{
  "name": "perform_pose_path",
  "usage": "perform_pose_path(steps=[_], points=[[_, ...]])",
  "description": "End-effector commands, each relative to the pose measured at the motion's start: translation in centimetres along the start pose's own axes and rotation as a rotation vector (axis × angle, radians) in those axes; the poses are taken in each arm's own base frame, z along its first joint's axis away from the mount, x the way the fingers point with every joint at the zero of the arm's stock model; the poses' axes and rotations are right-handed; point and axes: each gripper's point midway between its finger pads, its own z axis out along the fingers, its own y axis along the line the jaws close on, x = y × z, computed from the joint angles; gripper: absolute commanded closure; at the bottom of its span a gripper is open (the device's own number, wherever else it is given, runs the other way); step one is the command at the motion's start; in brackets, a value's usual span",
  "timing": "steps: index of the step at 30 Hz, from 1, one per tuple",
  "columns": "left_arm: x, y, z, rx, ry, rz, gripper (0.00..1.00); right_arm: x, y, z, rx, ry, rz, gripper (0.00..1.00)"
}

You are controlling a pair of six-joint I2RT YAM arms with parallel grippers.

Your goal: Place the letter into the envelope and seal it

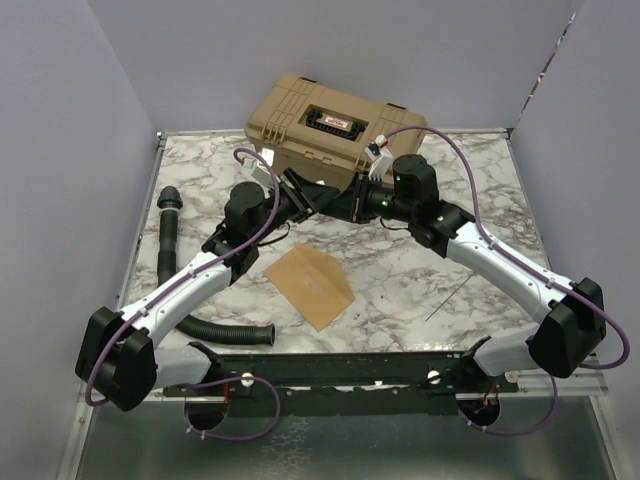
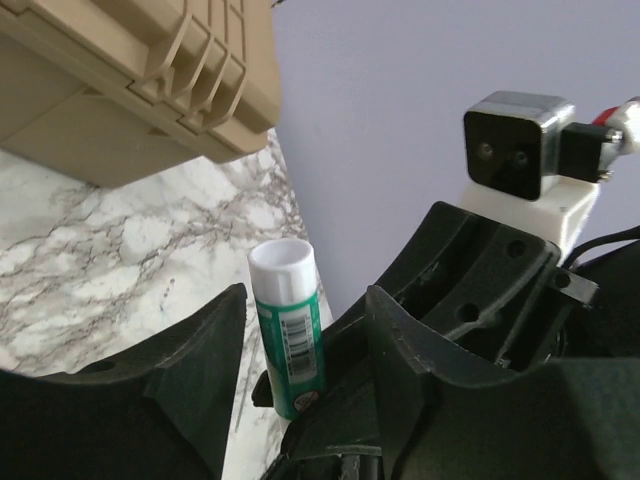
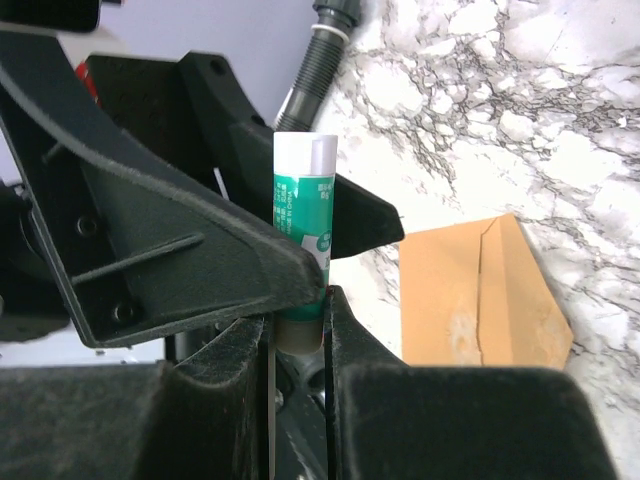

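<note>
The kraft-brown envelope lies flat on the marble table with its flap open; the right wrist view shows it as well. The letter is out of view. Above the table's middle the two grippers meet around a green glue stick with a white cap. My right gripper is shut on the stick's lower end. My left gripper stands open around the stick, with a gap on each side. From above, the left gripper and right gripper face each other in front of the case.
A tan hard case sits at the back of the table, close behind the grippers. A black corrugated hose runs along the left side and curves toward the near edge. Grey walls enclose the table.
</note>
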Motion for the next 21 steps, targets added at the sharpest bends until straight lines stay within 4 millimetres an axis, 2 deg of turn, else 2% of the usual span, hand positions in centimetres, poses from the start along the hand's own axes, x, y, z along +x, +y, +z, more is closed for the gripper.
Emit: perform_pose_path(steps=[1, 5, 8, 10, 13, 14, 17, 21], points=[[-0.6, -2.2, -0.4, 0.077, -0.053, 0.040, 0.57, -2.7, 1.0, 0.1, -0.025, -0.128, 0.075, 1.00], [-0.1, -2.0, -0.5, 0.076, -0.035, 0.045, 0.85, -2.5, 1.3, 0.1, -0.049, -0.127, 0.082, 0.99], [-0.2, -1.8, -0.7, 0.064, -0.036, 0.083, 1.00, -2.7, 2.0, 0.0, -0.079, -0.120, 0.048, 0.98], [-0.4, -1.8, -0.8, 0.050, -0.038, 0.114, 1.00, -2.6, 2.1, -0.1, -0.083, -0.108, 0.010, 0.88], [-0.6, -2.0, -1.0, 0.049, -0.036, 0.189, 1.00, -2.5, 2.0, -0.9, -0.062, -0.099, -0.059, 0.45], [-0.7, -2.1, -1.1, 0.048, -0.033, 0.224, 1.00, -2.2, 1.7, -1.3, -0.040, -0.083, -0.082, 0.36], [-0.7, -3.0, -1.7, 0.095, -0.018, 0.371, 1.00, -2.2, 1.7, -2.7, -0.012, -0.069, -0.173, 0.27], [-0.4, -4.6, -2.4, 0.171, 0.033, 0.572, 1.00, -3.2, 3.0, -4.7, -0.022, -0.073, -0.292, 0.25]])
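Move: The glue stick stands upright, its lower end still pinched in my right fingers, its middle about 2 cm above that hand, level with it fore-and-aft and sideways. It is already between my left hand's open fingers, right at the left hand point. From the left hand, the envelope lies on the table some 5 cm back, 6 cm to the left and 25 cm below; the tan toolbox is about 28 cm ahead, level sideways and some 15 cm lower. My left fingers close and pinch the glue stick around its middle while my right hand keeps its grip on the lower end, both hands rising about 1 cm. Then my right fingers open wide, let go and draw off about 2 cm to the right and slightly back, while my left hand keeps hold, lifts slightly, eases back and rolls some 15 degrees, clockwise seen from behind that hand. ##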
